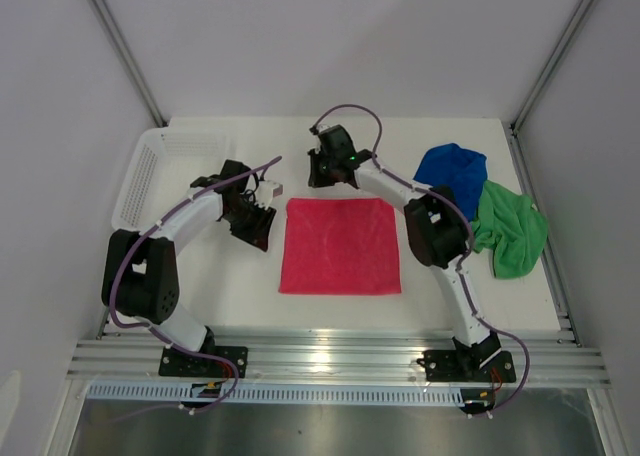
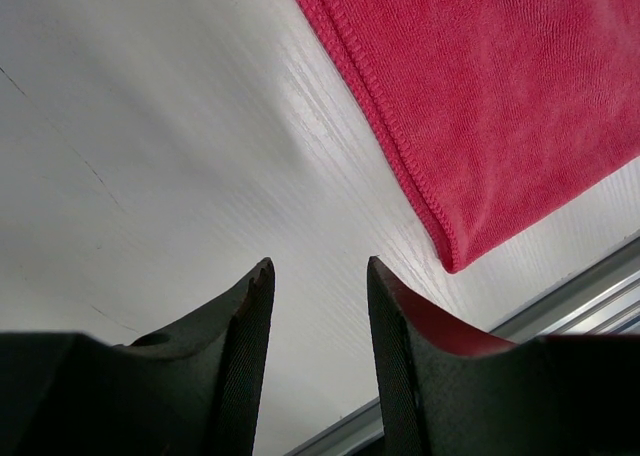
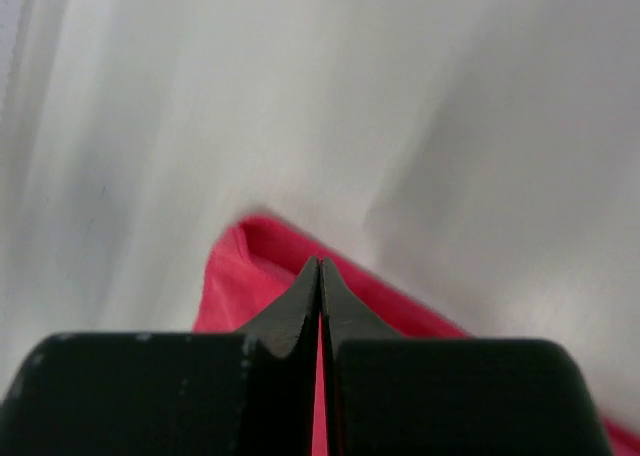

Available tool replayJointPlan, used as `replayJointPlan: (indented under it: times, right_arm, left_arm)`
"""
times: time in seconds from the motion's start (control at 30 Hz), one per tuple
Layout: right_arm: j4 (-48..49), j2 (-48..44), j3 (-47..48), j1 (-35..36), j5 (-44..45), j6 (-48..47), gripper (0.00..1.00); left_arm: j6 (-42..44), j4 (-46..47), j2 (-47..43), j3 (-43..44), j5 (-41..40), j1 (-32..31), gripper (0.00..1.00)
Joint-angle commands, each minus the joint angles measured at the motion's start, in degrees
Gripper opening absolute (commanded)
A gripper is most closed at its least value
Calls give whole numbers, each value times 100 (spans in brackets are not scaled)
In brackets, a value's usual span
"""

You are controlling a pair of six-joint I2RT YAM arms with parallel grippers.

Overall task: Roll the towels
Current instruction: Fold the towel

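The pink-red towel [image 1: 340, 246] lies spread flat and square in the middle of the table. My right gripper [image 1: 335, 176] is at its far edge near the far left corner, shut, with its tips [image 3: 319, 259] over the red cloth [image 3: 235, 276]. I cannot tell whether they pinch any cloth. My left gripper [image 1: 258, 231] hangs just left of the towel's left edge, open, with only bare table between its fingers [image 2: 318, 266]; the towel's near corner [image 2: 450, 246] lies to its right. The blue towel [image 1: 452, 166] and the green towel [image 1: 512, 231] lie crumpled at the right.
A white mesh basket [image 1: 150, 171] stands at the far left of the table. The metal rail [image 1: 340, 351] runs along the near edge, also seen in the left wrist view [image 2: 580, 296]. White walls close in the back and sides.
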Motion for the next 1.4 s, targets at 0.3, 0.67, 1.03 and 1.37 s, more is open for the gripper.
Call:
replayJointPlan:
  times: [0.3, 0.67, 1.03, 1.37]
  right_arm:
    - [606, -3005, -4045, -744, 528, -25, 0]
    - [1098, -2627, -4452, -1438, 572, 98, 0]
    - [782, -2495, -4127, -1668, 730, -24, 0]
    - [1, -3821, -4169, -1615, 897, -95, 39]
  left_arm:
    - [386, 321, 426, 493, -790, -1694, 46]
    - [421, 68, 1754, 564, -1292, -2232, 44]
    - [518, -118, 1649, 467, -1204, -2355, 43]
    - [808, -434, 639, 924, -870, -2355, 50]
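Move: The red towel's far right corner lies some 21 cm to the right of the right hand, 4 cm back and 6 cm below; the blue towel is about 37 cm to that hand's right, level with it. From the left hand, the red towel's left edge is about 6 cm right and 3 cm back, its near left corner 5 cm right and 13 cm back, both 6 cm below. Right hand sweeps 22 cm right to far right corner, part-opening; left crosses 8 cm right over red towel, dipping. ##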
